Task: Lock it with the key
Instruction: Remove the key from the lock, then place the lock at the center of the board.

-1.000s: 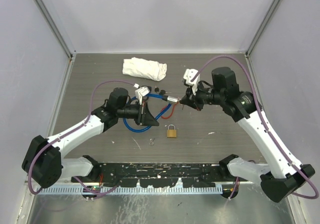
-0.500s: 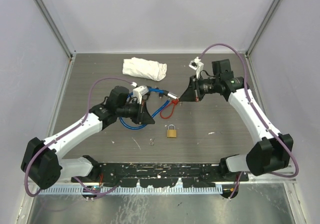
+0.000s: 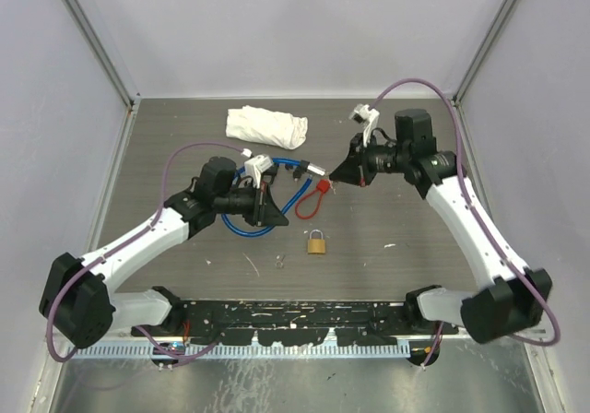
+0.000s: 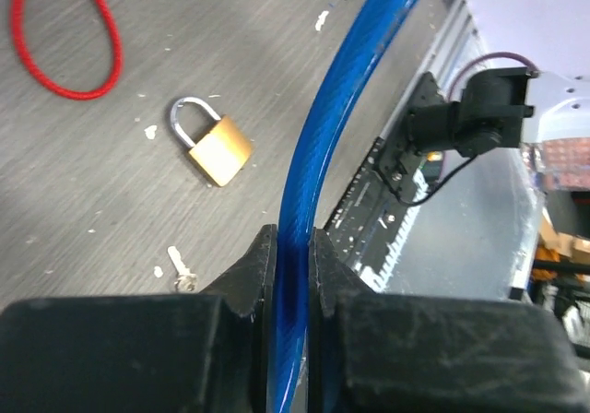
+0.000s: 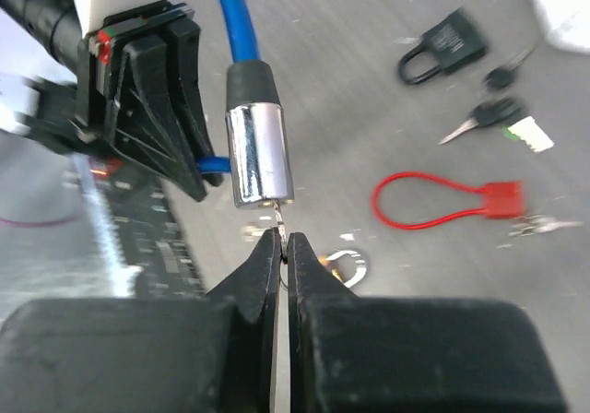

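A blue cable lock [image 3: 241,230] is held looped above the table, and its chrome cylinder end [image 3: 316,171] is held up in the air. My left gripper [image 3: 268,206] is shut on the blue cable [image 4: 318,136], which runs up between its fingers [image 4: 261,265]. My right gripper [image 3: 336,180] is shut on a small metal key [image 5: 280,218]. The key's tip meets the end face of the chrome cylinder [image 5: 260,155] just above the fingertips. How deep the key sits I cannot tell.
A brass padlock [image 3: 316,242] with its shackle up lies near the front, a loose small key [image 3: 281,260] to its left. A red cable seal [image 3: 314,199], a black padlock [image 5: 442,42] and black-headed keys [image 5: 493,116] lie mid-table. A white cloth [image 3: 267,125] sits at the back.
My right arm has swung its elbow out and turned its wrist, with the fingertips staying at the chrome end. The cylinder and my left gripper have shifted slightly toward the back.
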Action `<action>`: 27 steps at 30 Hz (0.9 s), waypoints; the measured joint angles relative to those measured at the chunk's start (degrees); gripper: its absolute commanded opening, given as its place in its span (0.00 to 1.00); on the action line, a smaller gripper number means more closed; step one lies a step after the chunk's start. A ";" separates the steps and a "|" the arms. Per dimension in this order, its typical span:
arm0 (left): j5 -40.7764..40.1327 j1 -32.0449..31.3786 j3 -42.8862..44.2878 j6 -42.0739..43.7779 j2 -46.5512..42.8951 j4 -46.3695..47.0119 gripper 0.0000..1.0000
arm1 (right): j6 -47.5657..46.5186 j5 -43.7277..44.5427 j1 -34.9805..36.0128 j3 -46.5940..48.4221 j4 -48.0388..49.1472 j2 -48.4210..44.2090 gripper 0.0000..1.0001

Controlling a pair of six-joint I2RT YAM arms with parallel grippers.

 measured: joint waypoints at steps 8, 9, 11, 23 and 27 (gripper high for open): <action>-12.59 -0.20 0.20 2.08 -2.27 -4.98 0.00 | 17.86 -19.91 -8.68 -5.11 2.64 9.20 0.01; -14.01 0.09 0.15 1.73 -2.29 -5.55 0.00 | 16.59 -19.32 -8.02 -4.48 1.46 8.68 0.01; -16.04 0.33 -0.04 1.05 -2.29 -6.25 0.00 | 12.92 -15.50 -5.27 -3.23 0.48 5.95 0.01; -24.20 0.26 -1.42 6.23 -10.14 -11.10 0.00 | -4.13 0.48 -5.75 -12.66 -0.81 -5.27 0.01; -27.65 0.55 -5.86 4.96 -9.94 -12.61 0.00 | -6.82 2.40 -6.78 -18.36 -1.73 0.00 0.01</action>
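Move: The right hand grips the key, still partly in the blue lock's silver cylinder, whose middle lies about 4 cm left, 2 cm ahead and 2 cm below. Far beneath, some 24 cm down, the brass padlock sits level ahead and 3 cm left, and the red cable lock 11 cm ahead and 4 cm left. From the left hand, holding the blue cable, the cylinder is roughly 8 cm ahead, 6 cm right and 6 cm above. Right hand rocks the key free and sinks about 13 cm; left hand draws the lock leftward 8 cm. ##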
